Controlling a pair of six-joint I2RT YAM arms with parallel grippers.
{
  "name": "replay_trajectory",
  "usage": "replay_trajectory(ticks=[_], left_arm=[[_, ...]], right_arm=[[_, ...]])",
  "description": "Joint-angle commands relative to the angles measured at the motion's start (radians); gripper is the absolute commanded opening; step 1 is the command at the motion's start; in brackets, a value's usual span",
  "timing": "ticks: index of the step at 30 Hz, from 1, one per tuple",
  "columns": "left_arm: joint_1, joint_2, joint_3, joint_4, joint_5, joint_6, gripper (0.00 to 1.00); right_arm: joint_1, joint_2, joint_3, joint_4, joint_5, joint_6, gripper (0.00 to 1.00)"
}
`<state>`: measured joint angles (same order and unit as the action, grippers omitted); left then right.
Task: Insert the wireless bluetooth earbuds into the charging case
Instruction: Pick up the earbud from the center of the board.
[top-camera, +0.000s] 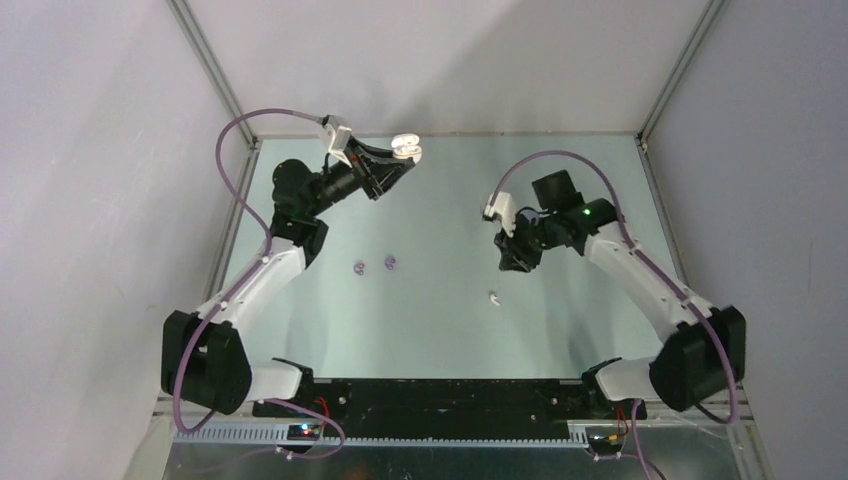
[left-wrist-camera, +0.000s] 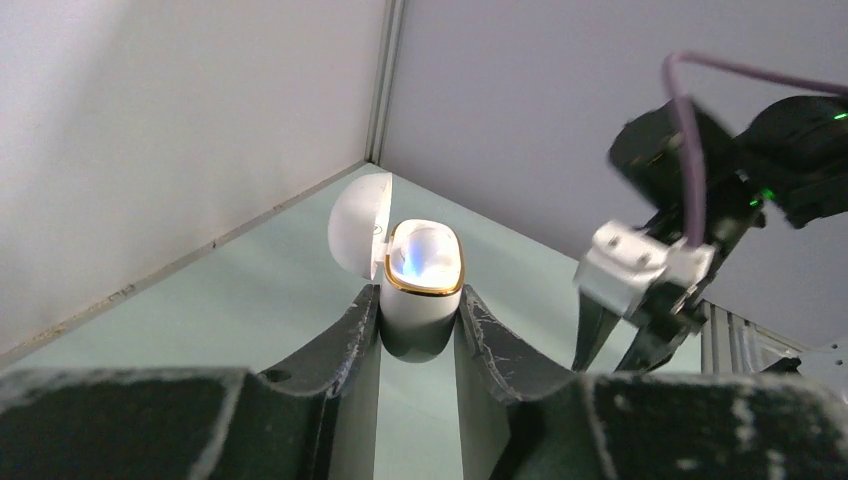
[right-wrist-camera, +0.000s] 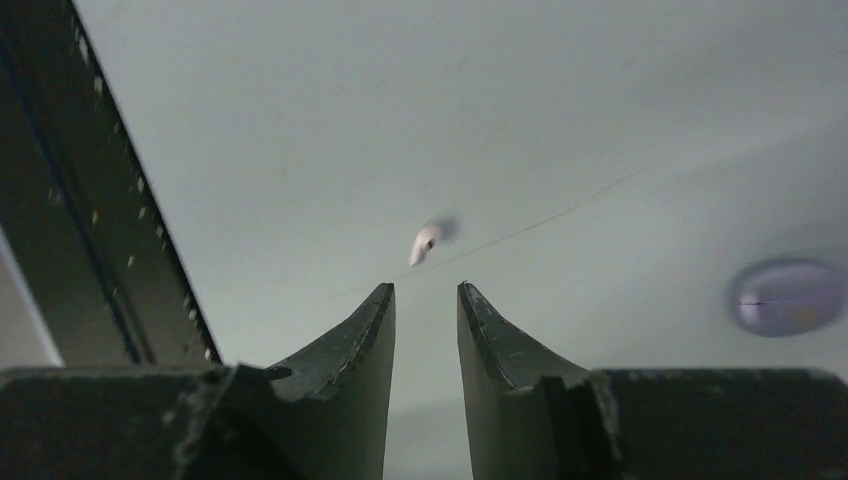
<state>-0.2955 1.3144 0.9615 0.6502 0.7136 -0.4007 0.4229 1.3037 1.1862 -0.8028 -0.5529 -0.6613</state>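
My left gripper (top-camera: 400, 155) is shut on the white charging case (left-wrist-camera: 420, 290), gripping its lower body between both fingers. The case has a gold rim, and its lid (left-wrist-camera: 358, 225) is flipped open to the left. I hold it raised near the back of the table. One white earbud (top-camera: 494, 298) lies on the green surface and shows just beyond my right gripper's tips as a small white earbud (right-wrist-camera: 427, 240). Two purple earbuds (top-camera: 360, 267) (top-camera: 391, 264) lie mid-table. My right gripper (right-wrist-camera: 427, 292) is open with a narrow empty gap, hovering above the table.
Grey walls close in the table on the left, back and right. The right arm (left-wrist-camera: 680, 250) shows across from the case in the left wrist view. A blurred purple round shape (right-wrist-camera: 787, 296) lies to the right in the right wrist view.
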Motion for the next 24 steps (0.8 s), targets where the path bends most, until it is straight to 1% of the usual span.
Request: replay_trajectory(ticks=[1, 2, 3, 4, 6, 7, 8, 11, 14, 17, 24], left_arm=[[0.017, -0.067, 0.0, -0.044, 0.019, 0.01, 0.0], [0.018, -0.072, -0.001, -0.063, 0.02, 0.016, 0.0], [0.02, -0.083, -0.003, -0.081, 0.02, 0.026, 0.0], [0.02, -0.087, -0.005, -0.09, 0.02, 0.032, 0.0], [0.026, -0.104, -0.009, -0.119, 0.017, 0.053, 0.0], [0.028, -0.116, -0.011, -0.136, 0.014, 0.058, 0.0], [0.031, -0.129, -0.016, -0.142, 0.012, 0.067, 0.0], [0.04, -0.148, -0.026, -0.168, 0.001, 0.08, 0.0], [0.048, -0.17, -0.034, -0.187, -0.004, 0.093, 0.0], [0.055, -0.187, -0.04, -0.209, -0.01, 0.109, 0.0], [0.064, -0.213, -0.053, -0.229, -0.016, 0.115, 0.0]], right_arm=[[-0.006, 0.09, 0.005, -0.141, -0.08, -0.187, 0.33], [-0.003, 0.136, 0.009, -0.135, -0.072, -0.187, 0.33], [0.001, 0.163, 0.017, -0.136, -0.038, -0.164, 0.33], [0.016, 0.227, 0.046, -0.149, 0.001, -0.141, 0.32], [0.037, 0.334, 0.112, -0.179, 0.065, -0.045, 0.32], [0.047, 0.371, 0.135, -0.19, 0.09, 0.035, 0.31], [0.064, 0.442, 0.187, -0.222, 0.123, 0.067, 0.31], [0.095, 0.558, 0.27, -0.282, 0.172, 0.199, 0.32], [0.133, 0.625, 0.314, -0.284, 0.237, 0.251, 0.33], [0.164, 0.696, 0.375, -0.328, 0.283, 0.287, 0.35], [0.205, 0.794, 0.457, -0.396, 0.338, 0.292, 0.36]])
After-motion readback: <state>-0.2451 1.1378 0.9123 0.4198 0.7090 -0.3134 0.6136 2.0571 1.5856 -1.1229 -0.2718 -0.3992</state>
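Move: The earbud at the board's centre lies almost straight below the right hand, about 18 cm down, 1 cm back and 1 cm to the left. Beyond it stands the lilac oval box, some 18 cm ahead and 7 cm right of the hand; the nearer purple earbud lies about 7 cm ahead and 23 cm left. From the left hand, the centre earbud is roughly 10 cm back, 18 cm right and 36 cm below. Drop the right gripper about 15 cm towards the centre earbud, quickly at first and easing off near the board, with a drift of some 3 cm left. Swing its slanting fingers round by about 45 degrees until they point nearly straight down, parted and empty. Meanwhile draw the left gripper a little left and back, keeping its hold on the open charging case. ##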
